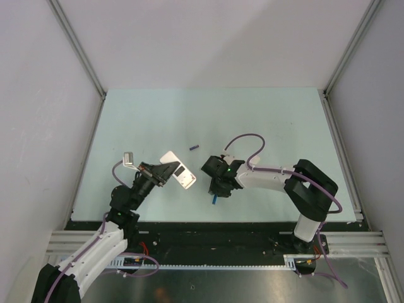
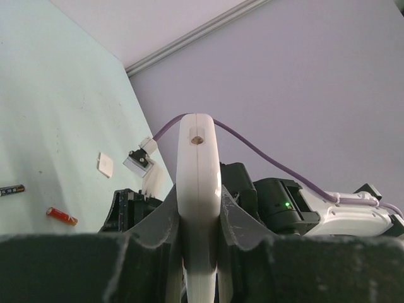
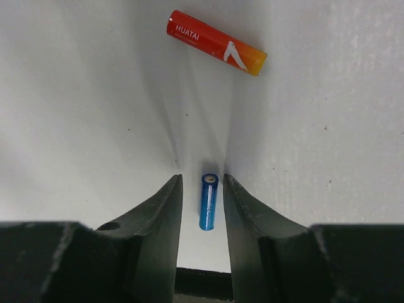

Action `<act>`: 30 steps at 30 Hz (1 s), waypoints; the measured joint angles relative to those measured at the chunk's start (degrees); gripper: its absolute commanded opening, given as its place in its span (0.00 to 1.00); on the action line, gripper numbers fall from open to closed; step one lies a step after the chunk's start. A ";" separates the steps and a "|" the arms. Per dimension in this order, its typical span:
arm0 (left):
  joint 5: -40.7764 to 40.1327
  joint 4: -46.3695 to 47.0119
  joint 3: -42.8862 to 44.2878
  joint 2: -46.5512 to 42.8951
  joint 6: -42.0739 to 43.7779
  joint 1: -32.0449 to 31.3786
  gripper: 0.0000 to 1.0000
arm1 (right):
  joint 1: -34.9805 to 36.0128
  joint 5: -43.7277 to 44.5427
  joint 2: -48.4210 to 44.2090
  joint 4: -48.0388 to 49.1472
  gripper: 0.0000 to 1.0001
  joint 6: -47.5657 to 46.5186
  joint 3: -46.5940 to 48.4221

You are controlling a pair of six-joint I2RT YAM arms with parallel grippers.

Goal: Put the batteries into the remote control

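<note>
My left gripper [image 1: 165, 173] is shut on the white remote control [image 1: 178, 170] and holds it off the table. In the left wrist view the remote control [image 2: 197, 145] stands edge-on, clamped between both fingers. My right gripper [image 3: 201, 182] is down at the table and open. A blue battery [image 3: 209, 202] lies between its fingers with a gap on each side. From above, the blue battery [image 1: 215, 200] shows just below the right gripper [image 1: 218, 185]. A red battery [image 3: 216, 42] lies ahead of that gripper. A dark battery [image 1: 194, 148] lies further back.
A small white square piece [image 2: 105, 165] lies on the pale table [image 1: 265, 120], with the red battery [image 2: 61, 216] and the dark battery [image 2: 11, 189] nearby. Grey walls enclose the table on three sides. The two grippers are close together.
</note>
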 measured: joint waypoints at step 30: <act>-0.48 -0.87 0.00 1.99 -0.81 -0.26 0.00 | 0.28 0.70 0.00 -2.47 0.00 -2.86 0.94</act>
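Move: The blue battery lies right at the right hand, lengthwise between its open fingertips, its middle about 1 cm back of the hand point and 1 cm lower. The red battery lies about 9 cm ahead and 2 cm to the right of that hand, and the black battery about 14 cm ahead and 6 cm to the left, both on the table about 1 cm below it. From the left hand, which holds the remote, the blue battery is roughly 18 cm to the right, 3 cm back and 20 cm down. Staying almost in place low over the table, the right hand closes its open fingers from both sides and pinches the blue battery near its forward end. Only at the very end, with the grip made, does it edge about half a centimetre to the right. The left hand keeps its hold on the remote and sinks about 1 cm late on. ##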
